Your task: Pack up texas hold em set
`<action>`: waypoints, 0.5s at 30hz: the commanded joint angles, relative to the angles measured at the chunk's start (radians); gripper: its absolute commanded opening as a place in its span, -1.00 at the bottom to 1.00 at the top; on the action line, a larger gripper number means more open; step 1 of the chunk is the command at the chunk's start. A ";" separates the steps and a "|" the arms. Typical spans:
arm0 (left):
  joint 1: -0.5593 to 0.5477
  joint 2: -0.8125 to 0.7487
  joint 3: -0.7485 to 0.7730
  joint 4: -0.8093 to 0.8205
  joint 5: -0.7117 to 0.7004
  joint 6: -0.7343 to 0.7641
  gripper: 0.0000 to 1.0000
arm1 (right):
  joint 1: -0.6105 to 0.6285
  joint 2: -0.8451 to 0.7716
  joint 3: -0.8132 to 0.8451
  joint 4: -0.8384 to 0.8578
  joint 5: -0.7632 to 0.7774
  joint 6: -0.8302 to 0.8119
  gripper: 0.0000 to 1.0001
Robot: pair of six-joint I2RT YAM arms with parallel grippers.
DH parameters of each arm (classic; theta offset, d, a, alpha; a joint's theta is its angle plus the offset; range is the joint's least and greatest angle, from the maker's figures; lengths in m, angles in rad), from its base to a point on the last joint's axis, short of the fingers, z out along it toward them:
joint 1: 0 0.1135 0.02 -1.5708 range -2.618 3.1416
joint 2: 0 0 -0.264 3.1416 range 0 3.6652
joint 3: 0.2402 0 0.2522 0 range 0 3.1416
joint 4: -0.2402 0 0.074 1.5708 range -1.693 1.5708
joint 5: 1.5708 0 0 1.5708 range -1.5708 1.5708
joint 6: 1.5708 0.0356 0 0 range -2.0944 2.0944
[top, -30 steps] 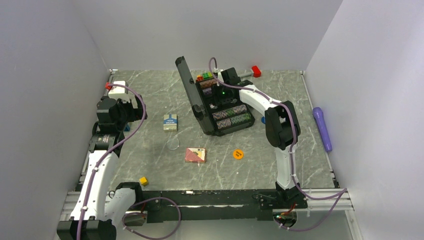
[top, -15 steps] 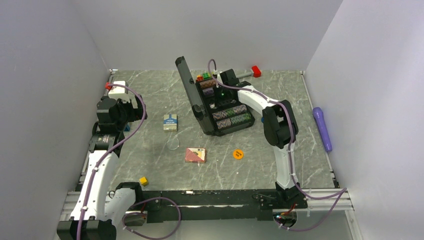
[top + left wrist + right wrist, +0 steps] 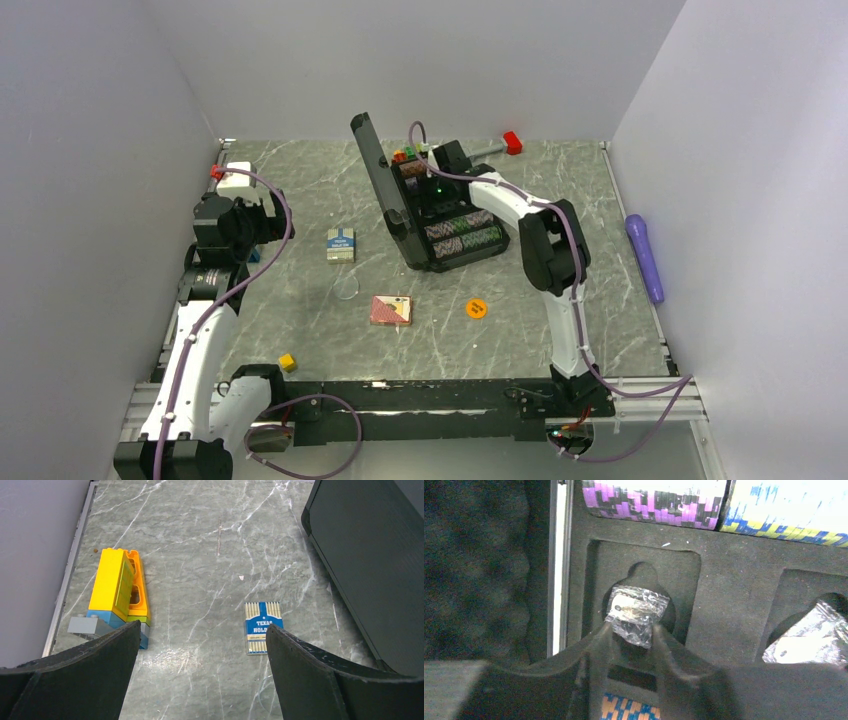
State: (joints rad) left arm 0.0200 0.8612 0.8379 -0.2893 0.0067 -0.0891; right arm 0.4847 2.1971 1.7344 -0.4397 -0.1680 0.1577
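The black briefcase [image 3: 452,258] lies open at the back centre, its lid [image 3: 377,168] raised to the left. Rows of striped chips [image 3: 462,232] fill its foam. My right gripper [image 3: 436,186] reaches down into the case. In the right wrist view its blurred jaws [image 3: 631,632] stand narrowly apart round a plastic-wrapped packet [image 3: 636,611] in a foam recess; whether they squeeze it is unclear. The blue-white deck [image 3: 340,244] [image 3: 263,627], pink deck [image 3: 390,310] and orange marker [image 3: 476,308] lie on the table. My left gripper [image 3: 262,225] [image 3: 202,680] hangs open and holds nothing, left of the blue-white deck.
Yellow and orange blocks [image 3: 120,590] sit by the left edge. A yellow cube [image 3: 287,362] lies front left, a purple cylinder [image 3: 645,255] at the right edge, a red piece [image 3: 512,142] behind the case. A clear disc [image 3: 346,288] lies near the pink deck. A second wrapped packet [image 3: 804,635] fills the neighbouring recess.
My right arm has swung slightly to the left over the open case, elbow and wrist both. The left arm and the loose pieces have not moved.
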 commanded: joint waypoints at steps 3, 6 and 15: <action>0.002 -0.017 0.010 0.041 0.006 0.009 0.99 | -0.003 -0.189 0.001 -0.009 0.027 -0.025 0.17; 0.002 -0.022 0.012 0.038 0.003 0.011 0.99 | -0.019 -0.270 -0.028 -0.012 0.042 -0.022 0.40; 0.001 -0.034 0.013 0.038 0.004 0.010 0.99 | -0.128 -0.503 -0.211 -0.066 0.186 -0.008 0.60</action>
State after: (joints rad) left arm 0.0200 0.8455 0.8379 -0.2893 0.0063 -0.0891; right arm 0.4057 1.7767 1.6176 -0.4690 -0.0959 0.1432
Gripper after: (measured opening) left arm 0.994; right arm 0.780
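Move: The right hand is low in the open case, its parting fingertips at the small clear bag in the left well, which lies about 1 cm ahead and 1 cm below. The second bag, in the right well, is some 8 cm to the right and 3 cm ahead. The purple-and-yellow chip row sits about 8 cm ahead and 2 cm right; the blue disc some 22 cm right and 7 cm back. From the left hand, the first bag is about 14 cm ahead, 32 cm right and well below. Straight up at first, then up and off to its right, the right hand comes free of the clear bag and climbs about 16 cm out of the case at growing speed, ending some 6 cm to the right. The fingers go on opening from about a third to over three quarters, while the wrist tilts the fingertips up and forward by roughly 15 degrees. ##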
